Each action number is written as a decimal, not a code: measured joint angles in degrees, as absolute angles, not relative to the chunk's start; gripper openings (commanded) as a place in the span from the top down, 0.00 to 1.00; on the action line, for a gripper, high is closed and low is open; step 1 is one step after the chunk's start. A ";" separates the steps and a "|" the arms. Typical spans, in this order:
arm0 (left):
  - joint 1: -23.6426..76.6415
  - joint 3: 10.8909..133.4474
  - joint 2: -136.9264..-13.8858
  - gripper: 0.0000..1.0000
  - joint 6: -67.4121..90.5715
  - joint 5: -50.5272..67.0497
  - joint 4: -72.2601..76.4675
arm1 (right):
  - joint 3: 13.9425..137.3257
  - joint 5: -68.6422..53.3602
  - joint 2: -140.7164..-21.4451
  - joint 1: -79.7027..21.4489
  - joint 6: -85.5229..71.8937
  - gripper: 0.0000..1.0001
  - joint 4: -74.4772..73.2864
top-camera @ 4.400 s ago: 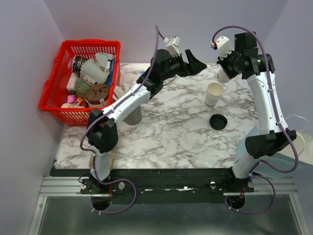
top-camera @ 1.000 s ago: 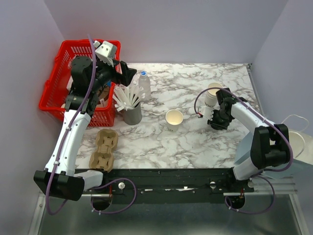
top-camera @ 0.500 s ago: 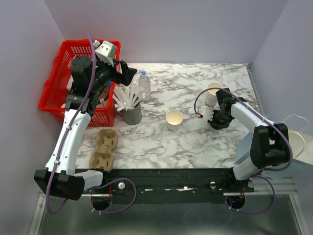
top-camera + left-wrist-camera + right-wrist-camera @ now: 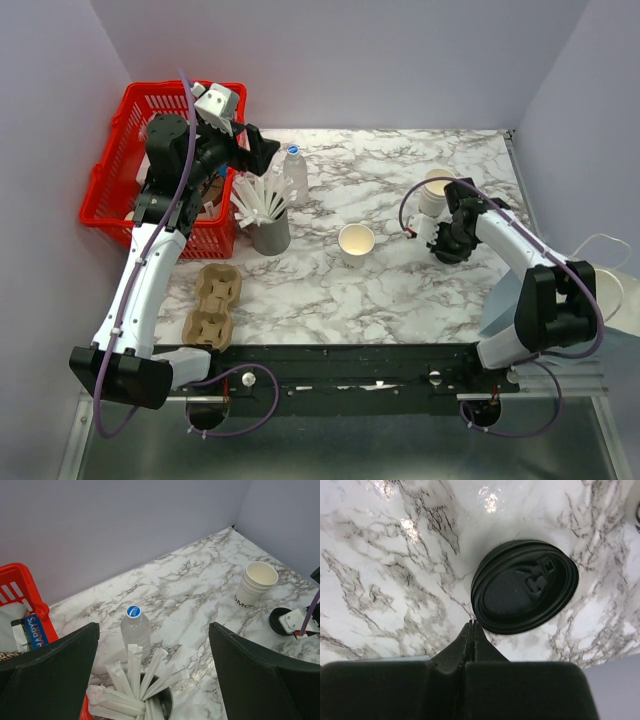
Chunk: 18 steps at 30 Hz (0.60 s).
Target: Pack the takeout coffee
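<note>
A stack of cream-white paper cups (image 4: 436, 190) stands open at the back right, and also shows in the left wrist view (image 4: 256, 582). One open cup (image 4: 356, 243) stands mid-table. Neither has a lid on. A black lid (image 4: 525, 587) lies top up on the marble. My right gripper (image 4: 452, 243) is low over it, fingers pressed together on its near rim (image 4: 472, 625). My left gripper (image 4: 154, 630) is wide open and empty, held above the straw cup and bottle near the basket (image 4: 262, 150).
A grey cup of white straws (image 4: 268, 228) and a clear water bottle (image 4: 294, 170) stand left of centre. A red basket (image 4: 105, 180) of clutter sits at the back left. A cardboard cup carrier (image 4: 212, 303) lies near the front left.
Over the last second my right gripper has crept slightly back and right at the lid. The left arm has not moved.
</note>
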<state>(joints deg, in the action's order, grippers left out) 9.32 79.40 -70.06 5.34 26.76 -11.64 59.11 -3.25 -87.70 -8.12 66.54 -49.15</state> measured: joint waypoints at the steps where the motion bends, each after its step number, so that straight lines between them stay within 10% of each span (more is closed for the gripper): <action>1: 9.32 79.37 -70.06 0.01 5.21 26.89 -11.66 | 59.40 -3.29 -86.89 -8.12 66.32 1.00 -49.65; 7: 9.34 79.35 -70.06 0.01 5.17 27.99 -11.64 | 62.35 -4.27 -83.11 -8.12 63.77 0.99 -52.36; 13: 9.45 78.85 -70.02 0.01 5.19 29.17 -11.64 | 65.87 -5.93 -82.81 -8.12 60.16 0.64 -53.71; 18: 9.50 78.52 -70.02 0.01 5.15 29.26 -11.70 | 65.08 -6.42 -83.66 -8.12 58.74 0.60 -53.45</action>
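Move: The right hand, its fingers shut on nothing, is low beside the near rim of the black lids; their middle is about 4 cm ahead, 3 cm to the left and 2 cm below. The white cup stack stands about 13 cm ahead and 7 cm to the left, and the single cup about 26 cm to the left and 1 cm ahead. From the idle left hand, the lids lie roughly 45 cm to the right, 5 cm back and 37 cm down. With its fingers still shut and empty, the right hand backs off straight up from the lids' near rim by about 5 cm, drifting 1 to 1.5 cm left over the table and turning some 5 degrees clockwise. Near the top the fingers part to a bit over a third of their range, in line for another try at the lids, and the hand has just begun to sink again, by about 1 cm, still pointing down. ##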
